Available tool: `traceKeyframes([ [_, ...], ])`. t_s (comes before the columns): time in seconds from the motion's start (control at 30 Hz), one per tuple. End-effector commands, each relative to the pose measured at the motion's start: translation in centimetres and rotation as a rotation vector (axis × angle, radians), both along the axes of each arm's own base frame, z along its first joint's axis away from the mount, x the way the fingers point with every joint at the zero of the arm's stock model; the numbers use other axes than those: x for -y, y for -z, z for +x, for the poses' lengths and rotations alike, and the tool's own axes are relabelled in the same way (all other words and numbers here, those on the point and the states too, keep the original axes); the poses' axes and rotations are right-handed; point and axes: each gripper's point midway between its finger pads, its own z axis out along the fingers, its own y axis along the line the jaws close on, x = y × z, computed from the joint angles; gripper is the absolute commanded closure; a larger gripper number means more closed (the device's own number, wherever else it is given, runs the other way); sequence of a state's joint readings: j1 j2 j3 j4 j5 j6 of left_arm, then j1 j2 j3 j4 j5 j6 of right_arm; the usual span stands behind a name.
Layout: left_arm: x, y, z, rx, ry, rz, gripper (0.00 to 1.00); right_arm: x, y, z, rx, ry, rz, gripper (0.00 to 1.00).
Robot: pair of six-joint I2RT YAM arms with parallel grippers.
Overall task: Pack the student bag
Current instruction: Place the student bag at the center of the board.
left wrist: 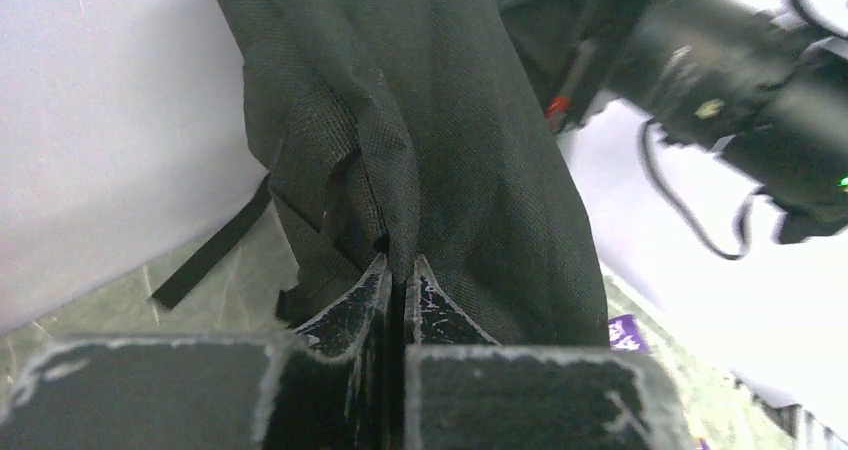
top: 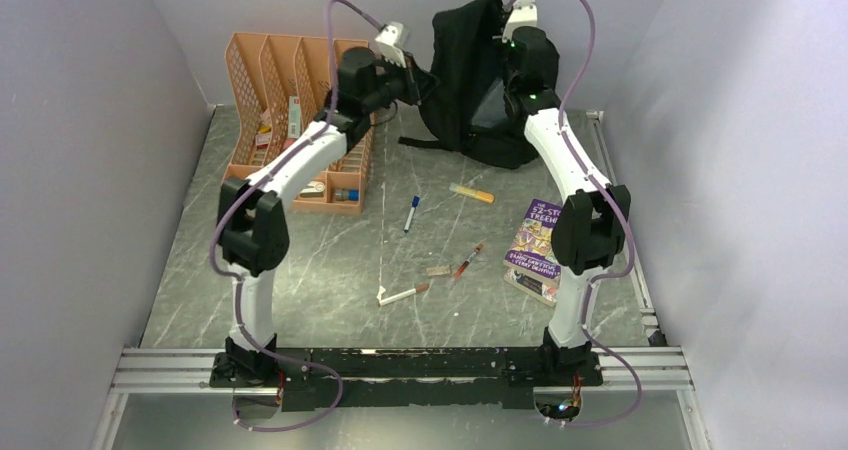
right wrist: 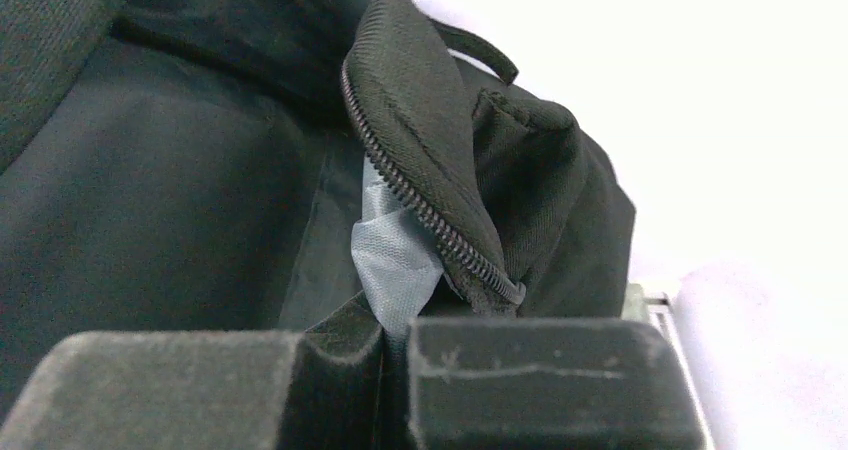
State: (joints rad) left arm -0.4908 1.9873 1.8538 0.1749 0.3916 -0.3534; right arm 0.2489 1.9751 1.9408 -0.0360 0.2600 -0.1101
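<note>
The student bag (top: 470,80), a large black fabric backpack, stands at the back of the table, held up between both arms. My left gripper (top: 418,82) is shut on a fold of the bag's black fabric (left wrist: 420,170) on its left side, the cloth pinched between the fingertips (left wrist: 400,270). My right gripper (top: 510,62) is shut on the bag's grey inner lining (right wrist: 395,260), right beside an open zipper edge (right wrist: 420,205), at the bag's upper right. The bag's inside is partly visible in the top view.
An orange file organiser (top: 290,100) stands at the back left. Pens and markers (top: 411,213) (top: 405,294) (top: 466,261) and a yellow one (top: 471,193) lie mid-table. A purple book (top: 535,238) lies by the right arm. Grey walls close in on three sides.
</note>
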Motion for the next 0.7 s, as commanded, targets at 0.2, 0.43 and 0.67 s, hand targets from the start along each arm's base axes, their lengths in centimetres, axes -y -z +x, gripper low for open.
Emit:
traceKeyframes([
  [0.2,0.2,16.0,6.7,-0.096,-0.188,0.198,0.95,-0.3,2.6,2.9,0.096,0.024,-0.089,1.0],
  [0.43,-3.8,22.2,6.0,-0.193,-0.326,0.227,0.95,-3.1,8.1,3.8,0.021,-0.074,-0.105,1.0],
  [0.67,-5.6,26.4,7.1,-0.227,-0.424,0.311,0.95,-6.5,12.1,3.5,-0.04,-0.135,-0.14,1.0],
])
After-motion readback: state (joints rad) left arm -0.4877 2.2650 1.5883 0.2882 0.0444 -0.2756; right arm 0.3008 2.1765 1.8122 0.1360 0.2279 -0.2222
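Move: My hands still pinch the open bag's rim, bag in the air. The board spot it goes to is about 7 cm ahead, 15 cm right and 35 cm below my left hand; from my right, 2 cm back, 5 cm left, equally far down. From my left hand, at board level, the yellow stick lies some 5 cm back and 13 cm right, the blue marker 11 cm back and 2 cm left; the rack's middle is 5 cm ahead, 30 cm left, roughly 22 cm below. I lower the bag onto the board just beyond the yellow stick, keeping both pinches on its rim. My left hand sinks fastest, about 27 cm, going slightly forward and drifting left towards the rack at the end, its fingers tipping down and swinging forward some 30 degrees; my right sinks about 15 cm, then eases left, and both slow to a stop. ##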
